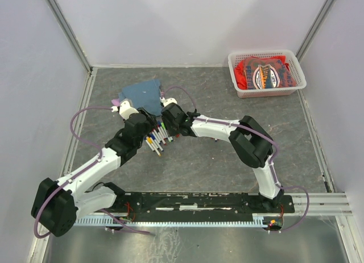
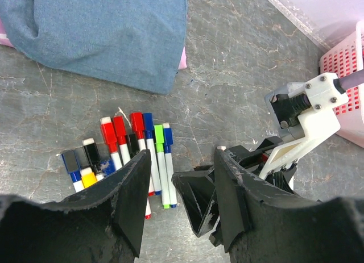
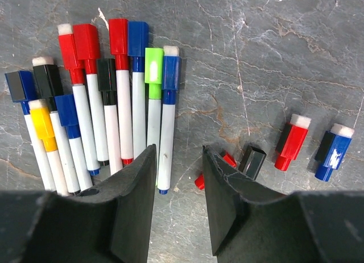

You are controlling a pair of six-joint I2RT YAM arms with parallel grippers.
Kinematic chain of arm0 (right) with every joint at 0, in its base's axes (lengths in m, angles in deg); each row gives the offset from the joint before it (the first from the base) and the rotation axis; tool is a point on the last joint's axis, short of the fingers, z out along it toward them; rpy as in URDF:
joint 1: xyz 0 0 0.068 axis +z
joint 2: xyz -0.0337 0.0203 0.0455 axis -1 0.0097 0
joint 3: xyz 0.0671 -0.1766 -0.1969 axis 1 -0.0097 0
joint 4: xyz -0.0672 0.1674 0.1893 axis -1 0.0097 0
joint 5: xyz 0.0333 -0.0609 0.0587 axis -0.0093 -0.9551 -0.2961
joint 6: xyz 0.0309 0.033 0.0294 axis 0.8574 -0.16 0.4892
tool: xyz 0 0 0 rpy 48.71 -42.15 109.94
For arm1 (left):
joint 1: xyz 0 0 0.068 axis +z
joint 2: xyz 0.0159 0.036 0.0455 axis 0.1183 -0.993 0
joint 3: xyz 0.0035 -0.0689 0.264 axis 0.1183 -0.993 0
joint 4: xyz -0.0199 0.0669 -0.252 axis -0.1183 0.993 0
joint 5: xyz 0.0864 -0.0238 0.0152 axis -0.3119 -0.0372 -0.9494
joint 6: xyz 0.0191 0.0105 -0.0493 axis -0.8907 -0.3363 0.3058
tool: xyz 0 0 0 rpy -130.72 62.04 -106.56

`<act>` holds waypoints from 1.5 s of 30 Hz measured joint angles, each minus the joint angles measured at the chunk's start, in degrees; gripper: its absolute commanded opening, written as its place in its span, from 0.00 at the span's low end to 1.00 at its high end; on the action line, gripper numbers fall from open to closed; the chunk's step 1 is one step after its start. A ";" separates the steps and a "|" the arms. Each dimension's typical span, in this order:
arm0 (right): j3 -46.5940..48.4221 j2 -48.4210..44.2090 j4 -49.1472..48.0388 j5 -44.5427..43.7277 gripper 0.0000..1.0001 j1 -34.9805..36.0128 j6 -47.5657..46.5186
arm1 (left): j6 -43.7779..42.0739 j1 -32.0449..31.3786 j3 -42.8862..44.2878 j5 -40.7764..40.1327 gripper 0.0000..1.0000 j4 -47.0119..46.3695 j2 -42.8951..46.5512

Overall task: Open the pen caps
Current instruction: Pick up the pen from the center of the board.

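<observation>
Several white-barrelled pens [image 3: 116, 109] lie side by side on the grey table, wearing red, blue, black, green and yellow pen caps [image 3: 119, 38]. To their right lie loose caps: a red one [image 3: 293, 141], a blue one [image 3: 334, 155], a black one [image 3: 253, 161] and a red one [image 3: 228, 159] half hidden behind my finger. My right gripper [image 3: 178, 152] hangs open just above the pens' lower ends, holding nothing. My left gripper [image 2: 182, 155] is open and empty beside the pens [image 2: 139, 149], with a right-gripper finger [image 2: 199, 200] showing between its jaws. From above, both grippers [image 1: 149, 128] [image 1: 169, 122] meet over the pens [image 1: 158, 141].
A folded blue cloth [image 1: 142, 92] lies just behind the pens. A white basket [image 1: 236, 75] with red contents stands at the back right. White walls enclose the table on three sides.
</observation>
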 measured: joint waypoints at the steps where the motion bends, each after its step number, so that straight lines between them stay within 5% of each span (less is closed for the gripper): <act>1: 0.00 0.07 0.02 0.00 0.45 0.00 0.00 | 0.04 0.00 0.00 0.00 0.55 -0.04 0.00; 16: 0.11 2.45 -0.39 0.39 0.43 0.00 0.44 | 0.09 0.00 -0.35 -0.11 0.55 -0.33 0.72; 30: 2.75 4.15 1.75 -1.40 0.18 2.43 1.46 | 0.09 0.00 -0.66 -0.55 0.55 -0.87 1.29; 45: 2.82 4.13 1.97 -1.95 0.02 2.60 6.45 | 0.04 0.00 -0.61 0.61 0.57 0.94 1.05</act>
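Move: The blue-capped pen at the right-hand end of the row has its middle some 3 cm left of the right gripper, 1 cm ahead and 2 cm below. The green-capped pen beside it lies about 4 cm to the gripper's left, level with it. Two loose caps lie on the other side: a red one 3 cm right and 1 cm back, a black one 5 cm right. From the left gripper the blue-capped pen is around 6 cm right, 1 cm ahead, 13 cm below. Lower the half-open right gripper about 2 cm until its tips straddle the white barrel of the blue-capped pen. Then shut the fingers while easing the hand some 1.5 cm back and as much to the left, so that they pinch the barrel towards its tail end, away from the cap. ##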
